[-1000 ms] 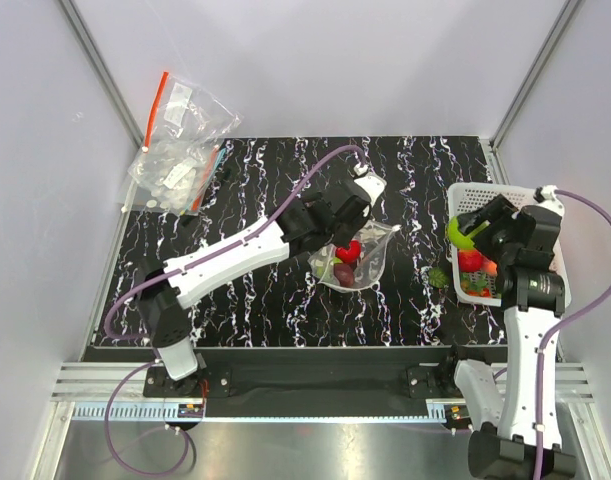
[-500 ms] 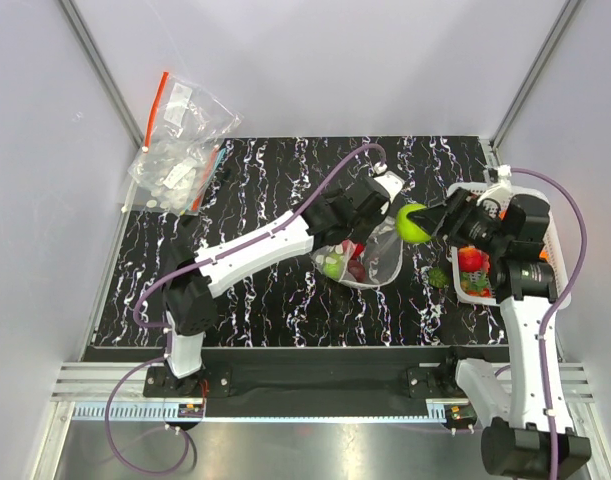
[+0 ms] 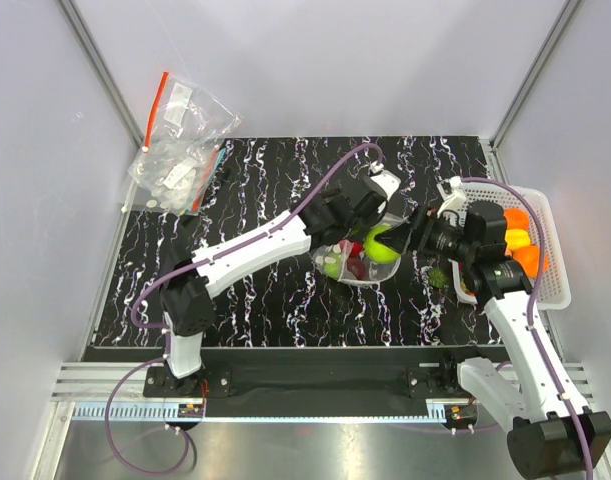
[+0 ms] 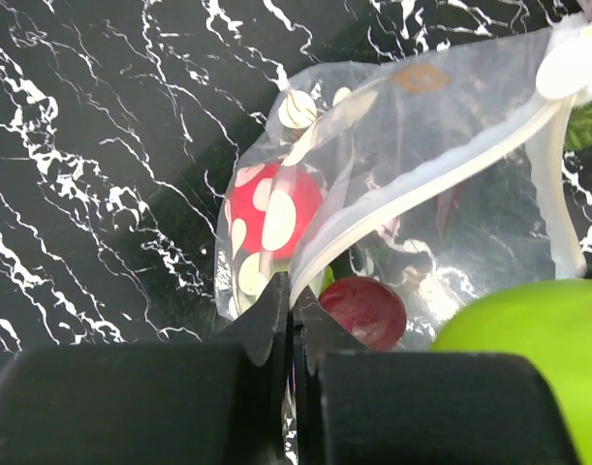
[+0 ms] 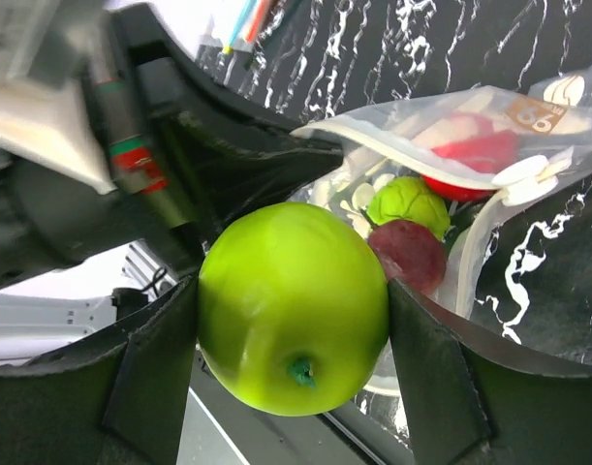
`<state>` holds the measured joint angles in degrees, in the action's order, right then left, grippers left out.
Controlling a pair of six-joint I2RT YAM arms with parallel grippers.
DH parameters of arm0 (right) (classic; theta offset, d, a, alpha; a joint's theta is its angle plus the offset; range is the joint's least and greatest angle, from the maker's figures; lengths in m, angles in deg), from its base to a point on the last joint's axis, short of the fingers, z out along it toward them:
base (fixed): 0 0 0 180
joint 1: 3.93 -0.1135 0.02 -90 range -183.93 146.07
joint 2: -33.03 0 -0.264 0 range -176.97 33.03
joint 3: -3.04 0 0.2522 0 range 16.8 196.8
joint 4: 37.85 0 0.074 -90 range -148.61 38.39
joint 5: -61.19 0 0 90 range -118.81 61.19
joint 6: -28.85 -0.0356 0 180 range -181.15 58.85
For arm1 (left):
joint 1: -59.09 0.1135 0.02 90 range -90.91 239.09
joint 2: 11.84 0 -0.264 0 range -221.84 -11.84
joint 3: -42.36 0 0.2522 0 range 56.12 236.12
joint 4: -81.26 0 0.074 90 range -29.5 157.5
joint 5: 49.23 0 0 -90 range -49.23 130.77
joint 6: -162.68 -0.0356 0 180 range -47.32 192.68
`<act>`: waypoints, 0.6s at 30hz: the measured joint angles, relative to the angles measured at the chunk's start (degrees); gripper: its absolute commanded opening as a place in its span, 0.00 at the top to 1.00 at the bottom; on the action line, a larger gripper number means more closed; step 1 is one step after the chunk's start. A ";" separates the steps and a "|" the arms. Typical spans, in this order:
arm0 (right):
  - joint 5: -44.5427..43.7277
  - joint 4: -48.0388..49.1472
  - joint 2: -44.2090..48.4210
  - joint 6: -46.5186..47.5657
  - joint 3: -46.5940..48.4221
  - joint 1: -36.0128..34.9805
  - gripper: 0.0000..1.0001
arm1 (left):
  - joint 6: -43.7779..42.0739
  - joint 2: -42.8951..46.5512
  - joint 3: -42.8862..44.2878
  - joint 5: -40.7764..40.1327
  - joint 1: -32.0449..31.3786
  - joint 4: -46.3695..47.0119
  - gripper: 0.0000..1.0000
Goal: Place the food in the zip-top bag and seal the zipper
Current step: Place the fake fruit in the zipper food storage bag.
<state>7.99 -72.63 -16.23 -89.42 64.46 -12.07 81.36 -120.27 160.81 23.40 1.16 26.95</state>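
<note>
The dotted zip-top bag (image 3: pixel 357 262) lies mid-table, its mouth facing right. My left gripper (image 3: pixel 362 236) is shut on the bag's upper mouth edge (image 4: pixel 294 291) and holds it up. The pale zipper (image 4: pixel 426 184) runs along that edge. Inside the bag lie a red food piece (image 4: pixel 271 208), a dark purple one (image 4: pixel 363 312) and a small green one (image 5: pixel 407 203). My right gripper (image 3: pixel 387 244) is shut on a green apple (image 5: pixel 294 305), which hangs right at the bag's mouth (image 5: pixel 451 136).
A white basket (image 3: pixel 560 272) with orange food (image 3: pixel 525 258) stands at the right edge. A small green piece (image 3: pixel 437 275) lies on the table between bag and basket. A clear bag with a red strip (image 3: pixel 180 145) sits at the back left.
My right arm swung left from the basket, carrying the green apple to the bag's mouth. The left gripper shifted right, keeping the bag's edge raised.
</note>
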 measured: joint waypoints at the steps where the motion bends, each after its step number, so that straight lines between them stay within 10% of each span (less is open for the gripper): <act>1: -0.63 0.02 -0.44 0.00 -0.17 -0.59 0.51 | 0.00 0.26 -0.44 0.04 0.00 0.07 0.99; 8: -9.88 -0.07 -5.46 0.20 0.48 -6.23 0.40 | 0.04 3.82 -2.89 0.59 0.00 0.79 0.98; 13: -16.81 -0.26 -6.95 -0.44 0.96 -8.11 0.01 | 0.17 5.35 -3.30 0.81 0.00 0.81 0.98; 18: -19.28 -0.48 -6.64 -0.76 2.47 -8.46 0.03 | 0.20 5.92 -4.09 1.40 0.04 0.74 0.98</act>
<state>-11.29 -73.11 -22.87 -90.19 66.93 -20.53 81.56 -114.34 156.72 24.80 1.21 27.69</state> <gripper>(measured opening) 0.992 0.018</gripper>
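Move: The right hand holds the green apple over the bag's mouth; the pocket to fill lies about 3 cm ahead of it, 3 cm to its left and some 12 cm below. Inside the bag, the dark red fruit sits about 2 cm ahead, 5 cm left and 13 cm below, with the small green fruit about 5 cm farther left of it. The left hand pinches the rim, with the pocket some 9 cm below it, about 2 cm back and 1 cm to its right. The right hand lowers the green apple about 4 cm into the open mouth of the bag while reaching some 3 cm forward and turning roughly 10 degrees clockwise, then spreads its fingers to let go, easing back up about a centimetre as they finish opening. The left hand keeps its shut grip on the bag's rim and draws it up about 2 cm, with a slight shift back and to the left. ##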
